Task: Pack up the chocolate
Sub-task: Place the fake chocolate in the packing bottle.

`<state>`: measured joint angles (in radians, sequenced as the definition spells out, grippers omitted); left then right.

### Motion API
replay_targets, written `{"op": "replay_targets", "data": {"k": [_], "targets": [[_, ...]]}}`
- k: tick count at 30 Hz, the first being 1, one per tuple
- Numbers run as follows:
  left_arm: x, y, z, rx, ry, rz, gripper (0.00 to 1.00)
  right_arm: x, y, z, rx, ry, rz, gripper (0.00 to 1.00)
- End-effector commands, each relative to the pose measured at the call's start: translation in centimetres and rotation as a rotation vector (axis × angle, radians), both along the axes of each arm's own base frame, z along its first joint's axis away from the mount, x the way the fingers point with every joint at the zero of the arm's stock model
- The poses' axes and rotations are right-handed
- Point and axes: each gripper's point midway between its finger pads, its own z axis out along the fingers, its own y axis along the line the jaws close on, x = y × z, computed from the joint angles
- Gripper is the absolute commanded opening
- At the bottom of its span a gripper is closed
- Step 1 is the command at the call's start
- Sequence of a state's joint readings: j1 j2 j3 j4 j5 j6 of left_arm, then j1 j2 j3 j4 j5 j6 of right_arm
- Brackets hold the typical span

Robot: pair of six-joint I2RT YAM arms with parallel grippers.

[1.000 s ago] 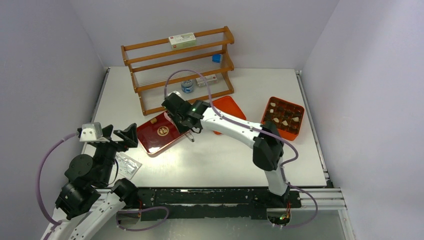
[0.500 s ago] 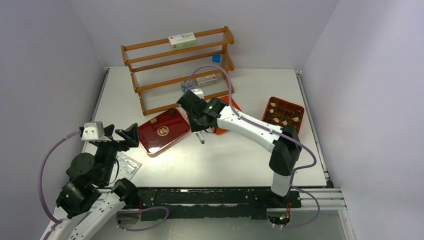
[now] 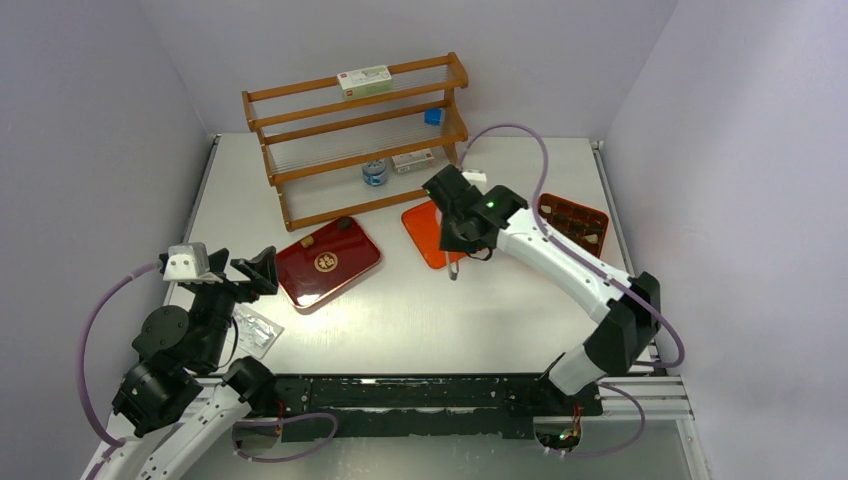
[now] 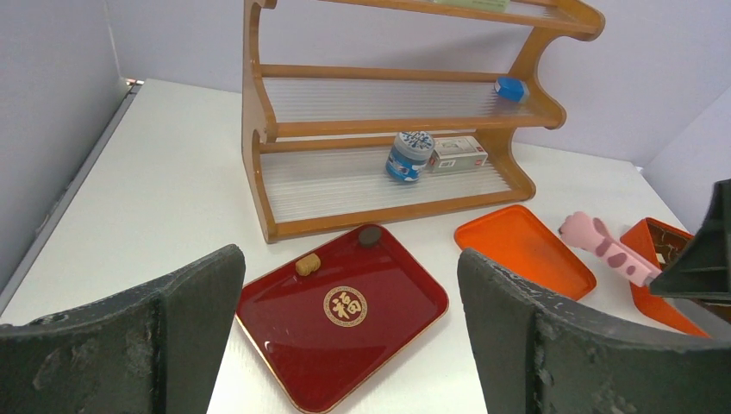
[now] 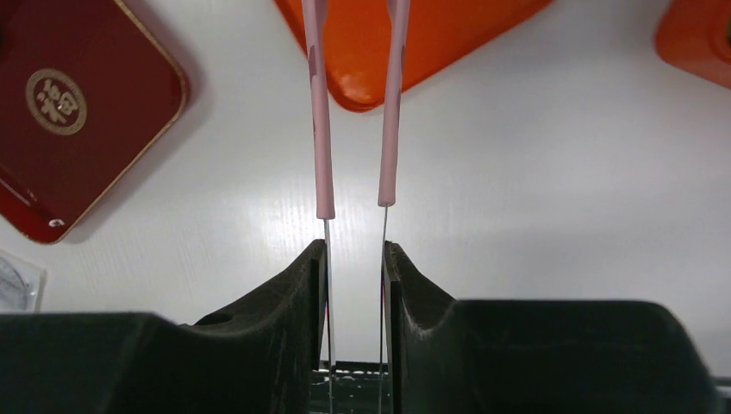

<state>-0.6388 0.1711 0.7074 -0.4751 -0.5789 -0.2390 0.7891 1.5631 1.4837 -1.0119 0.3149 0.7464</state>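
Observation:
Two pieces of chocolate lie at the far edge of the dark red tray (image 3: 327, 262): a tan one (image 4: 308, 264) and a dark one (image 4: 370, 235). More chocolate sits in the orange divided box (image 3: 578, 222), partly hidden behind my right arm. My right gripper (image 5: 353, 247) is shut on the pink tongs (image 5: 321, 129), hanging over the near edge of the orange lid (image 3: 425, 232). The tong tips run out of the wrist view, so I cannot see whether they hold anything. My left gripper (image 4: 349, 259) stands open and empty, near the table's left front, facing the red tray.
A wooden shelf rack (image 3: 358, 135) stands at the back with a blue-and-white jar (image 3: 375, 173), a small box and a blue item on it. A clear plastic packet (image 3: 250, 330) lies beside my left arm. Grey walls close in both sides.
My right arm has swung right with the tongs, from over the red tray to the orange lid. The left arm has not moved.

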Motion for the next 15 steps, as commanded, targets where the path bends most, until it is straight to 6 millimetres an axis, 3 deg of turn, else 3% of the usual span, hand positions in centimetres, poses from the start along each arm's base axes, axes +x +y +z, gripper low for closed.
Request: {"op": "replay_targets", "data": {"k": [1,15], "targets": [[-0.1,-0.3,0.6,0.002,-0.03,-0.021,0.98,-0.5,-3.4,0.6,-0.014,-0.006,-0.102,0.29],[-0.2,-0.4,0.7,0.001,-0.035,-0.032,0.98,-0.8,-11.6,1.4,0.006,0.006,-0.27,0.31]]}}
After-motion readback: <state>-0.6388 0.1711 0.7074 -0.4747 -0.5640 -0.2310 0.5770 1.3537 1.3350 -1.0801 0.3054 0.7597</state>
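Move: My right hand, holding the tongs, is bound for the packing bottle, the orange box with compartments: about 29 cm to my right, 13 cm ahead and 16 cm below. The flat orange tray is centred some 14 cm straight ahead and 17 cm down; the red chocolate tray lies about 28 cm to my left and 6 cm ahead, equally low. From my idle left hand the packing bottle is roughly 64 cm right, 21 cm ahead, 29 cm lower. Keeping my right fingers' grip on the tongs, I carry them about 9 cm to the right at almost constant height, on from the orange tray towards the packing bottle. As I go, I turn the hand some 15 degrees clockwise, which helps bring the pink tong ends across to the packing bottle. ##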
